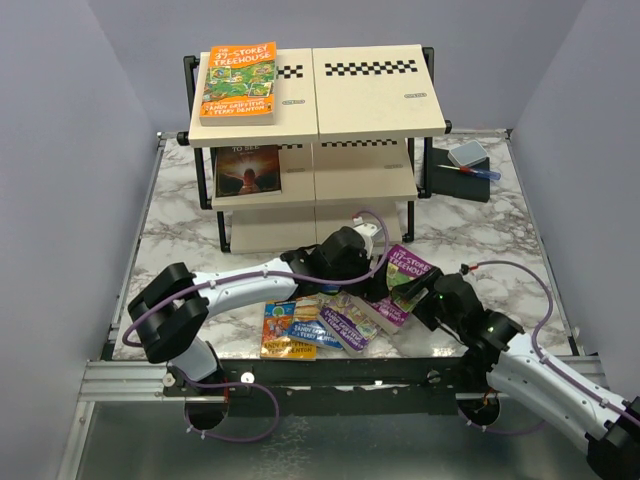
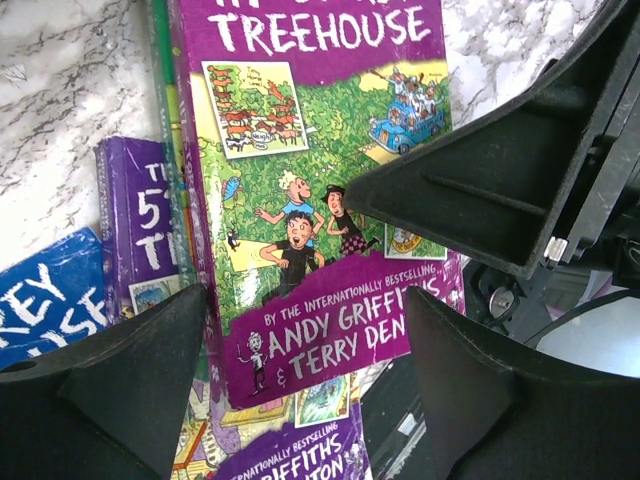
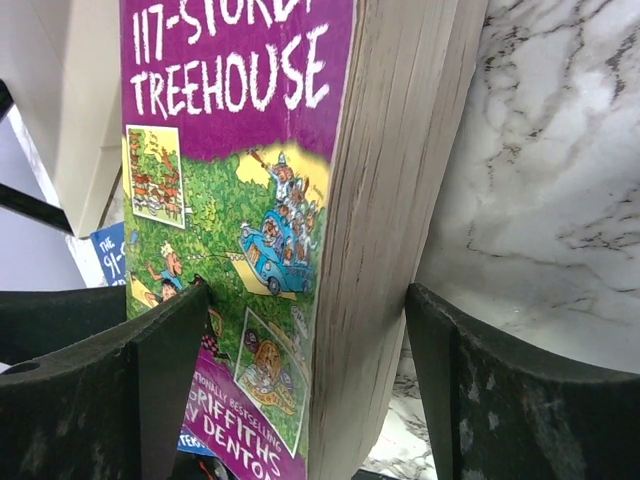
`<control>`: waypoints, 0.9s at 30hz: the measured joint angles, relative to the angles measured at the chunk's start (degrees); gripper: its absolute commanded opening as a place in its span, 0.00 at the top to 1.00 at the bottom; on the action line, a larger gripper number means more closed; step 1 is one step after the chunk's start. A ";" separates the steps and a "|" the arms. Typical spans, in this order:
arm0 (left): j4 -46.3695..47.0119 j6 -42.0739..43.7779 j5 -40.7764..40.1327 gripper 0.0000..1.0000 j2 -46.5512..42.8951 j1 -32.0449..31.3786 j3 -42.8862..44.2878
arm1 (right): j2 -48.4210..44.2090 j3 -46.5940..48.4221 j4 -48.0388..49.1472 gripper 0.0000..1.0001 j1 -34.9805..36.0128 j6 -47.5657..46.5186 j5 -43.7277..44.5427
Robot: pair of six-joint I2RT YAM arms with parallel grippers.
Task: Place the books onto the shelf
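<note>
The shelf (image 1: 360, 95) stands at the back. An orange book (image 1: 238, 82) lies on its top board and a dark book (image 1: 247, 170) on the middle board. Several books (image 1: 310, 325) lie piled near the front edge. A purple book (image 1: 407, 272) (image 2: 310, 180) (image 3: 240, 150) rests tilted at the pile's right. My right gripper (image 1: 420, 295) (image 3: 305, 295) is open and straddles this book's end, one finger against the cover and a gap at the page edge. My left gripper (image 1: 385, 275) (image 2: 305, 300) hovers open over the same cover.
A small dark box (image 1: 465, 165) with a grey top and a blue pen (image 1: 482, 173) sit at the back right. In the left wrist view another purple book (image 2: 140, 230) and a blue one (image 2: 50, 300) lie beside the tilted one. Grey walls enclose the marble table (image 1: 180, 230).
</note>
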 measured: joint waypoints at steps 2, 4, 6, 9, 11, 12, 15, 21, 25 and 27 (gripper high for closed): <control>-0.09 -0.28 0.07 0.20 -0.31 -0.24 -0.20 | 0.02 0.00 0.57 0.20 0.00 -0.44 -0.13; 0.00 -0.79 0.70 0.20 -0.55 -0.74 -0.42 | 0.15 0.02 1.66 0.20 0.02 -0.83 -0.72; 0.11 -1.05 1.18 0.20 -0.83 -1.31 -0.61 | 0.28 0.02 2.29 0.21 0.00 -1.27 -1.11; 0.15 -1.49 1.49 0.20 -1.36 -1.60 -0.94 | 0.44 0.04 2.32 0.24 0.00 -1.75 -1.44; 0.35 -1.75 1.51 0.20 -1.42 -1.60 -1.05 | 0.28 0.04 2.25 0.27 0.00 -1.99 -1.46; 0.46 -1.81 1.51 0.20 -1.42 -1.62 -1.16 | 0.04 0.04 2.05 0.30 0.00 -2.12 -1.46; 0.94 -1.92 1.49 0.20 -1.42 -1.81 -1.60 | -1.92 0.04 0.39 0.43 0.00 -2.43 -1.42; 1.66 -1.90 1.51 0.20 -1.40 -2.08 -1.79 | -8.59 0.96 -5.84 0.75 0.00 -2.47 -0.63; 2.27 -1.90 1.57 0.20 -1.42 -2.49 -1.79 | -12.68 2.43 -10.03 0.99 0.00 -2.23 -0.15; 2.43 -1.90 1.57 0.20 -1.40 -2.64 -1.79 | -13.84 3.32 -12.44 1.00 0.04 -2.32 -0.09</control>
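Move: The 117-storey book lies between the hands, its right long edge between the right hand's open fingers; its middle is about 4 cm left of that hand and level fore and aft. The green book under it is some 6 cm left and 2 cm back, the purple book about 15 cm left and 8 cm back. From the left hand, the 117-storey book's middle lies some 5 cm right and 5 cm below. Right fingers pinch the 117-storey book's right edge, lifting about 3 cm; open left hand backs about 2 cm. ##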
